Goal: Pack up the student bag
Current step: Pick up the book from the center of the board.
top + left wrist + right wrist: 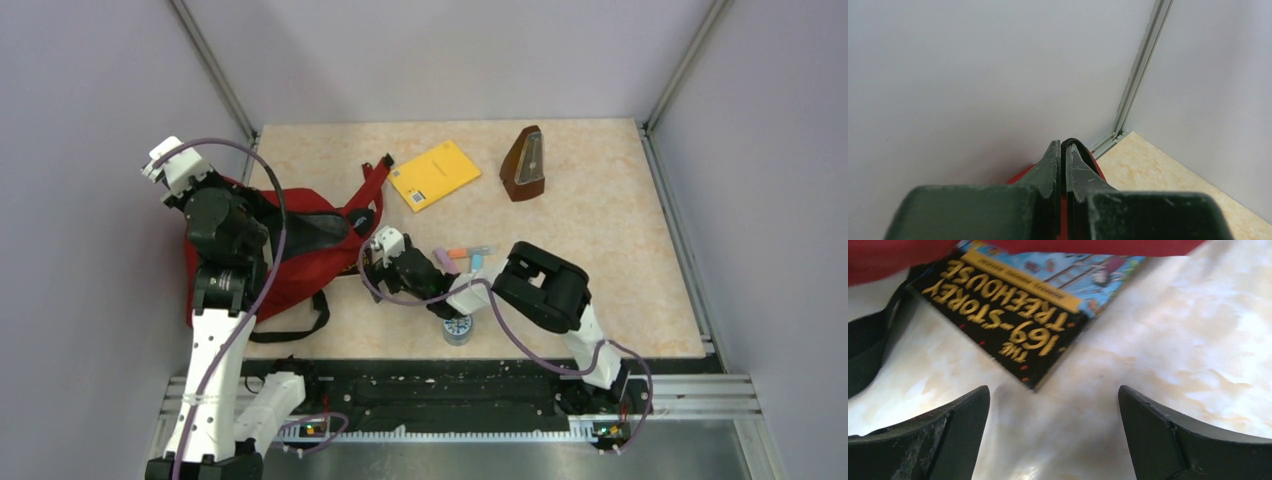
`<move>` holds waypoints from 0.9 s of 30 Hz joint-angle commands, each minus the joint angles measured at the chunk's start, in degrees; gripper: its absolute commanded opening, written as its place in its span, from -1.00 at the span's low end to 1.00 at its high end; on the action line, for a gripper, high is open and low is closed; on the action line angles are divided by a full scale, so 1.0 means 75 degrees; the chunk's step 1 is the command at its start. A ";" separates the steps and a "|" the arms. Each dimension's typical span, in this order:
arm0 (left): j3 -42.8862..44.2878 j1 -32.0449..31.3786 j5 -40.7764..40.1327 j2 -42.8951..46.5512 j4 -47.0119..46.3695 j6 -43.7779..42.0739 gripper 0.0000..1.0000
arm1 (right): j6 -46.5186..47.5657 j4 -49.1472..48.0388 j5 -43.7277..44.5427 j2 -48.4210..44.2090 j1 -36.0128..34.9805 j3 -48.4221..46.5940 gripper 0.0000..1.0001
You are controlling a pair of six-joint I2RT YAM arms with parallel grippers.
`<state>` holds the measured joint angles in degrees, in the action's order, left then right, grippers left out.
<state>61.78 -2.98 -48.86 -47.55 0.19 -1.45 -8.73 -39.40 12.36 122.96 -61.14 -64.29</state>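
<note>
The red student bag (300, 262) lies at the table's left side, its dark opening facing right. My left gripper (243, 203) is shut on the bag's black zipper edge (1076, 143) and holds it up near the left wall; red fabric (1020, 176) shows behind the fingers. My right gripper (378, 262) is open and empty, low over the table at the bag's mouth. Just ahead of it lies a book titled "The 169-Storey Treehouse" (1018, 305), its far end under the red fabric (898, 260). In the right wrist view the gripper (1053, 392) is a short way from the book's near corner.
A yellow notebook (434, 174) and a brown metronome (524, 163) lie at the back. Small pastel items (468, 256) sit beside the right arm, and a round tin near the front edge. A black bag strap (868, 340) lies left of the right gripper.
</note>
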 commanded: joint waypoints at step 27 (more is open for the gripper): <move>0.0036 0.0339 0.0593 0.0246 -0.0846 0.0651 -1.00 | 0.4113 0.0779 -0.1607 0.2867 -0.0830 -0.4426 0.97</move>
<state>61.39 -0.86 -46.54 -47.77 0.45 1.65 18.70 -38.89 3.44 141.08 -66.59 -91.22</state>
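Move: The 169-Storey Treehouse book lies partly under the red bag, its middle about 8 cm ahead of the right hand, 10 cm to its left and 3 cm lower; its near right corner is just beyond the open fingertips. The bag's body is some 25 cm left and 6 cm ahead, its black strap about 15 cm left and 8 cm back, the pink highlighter 14 cm right and 4 cm ahead. From the left hand the book is roughly 11 cm ahead, 20 cm right and 42 cm below. With its fingers staying wide open, the right hand first draws back about 3 cm, then sweeps left at almost the same low height, ending some 12 cm left of where it began and running in against and under the bag's right side, which it pushes along. As it goes, the wrist swings counter-clockwise and tips up, by some 30 degrees in all, so the fingers point more to the left and more level, while the left hand stays in place high up and keeps its shut grip on the bag's rim. ##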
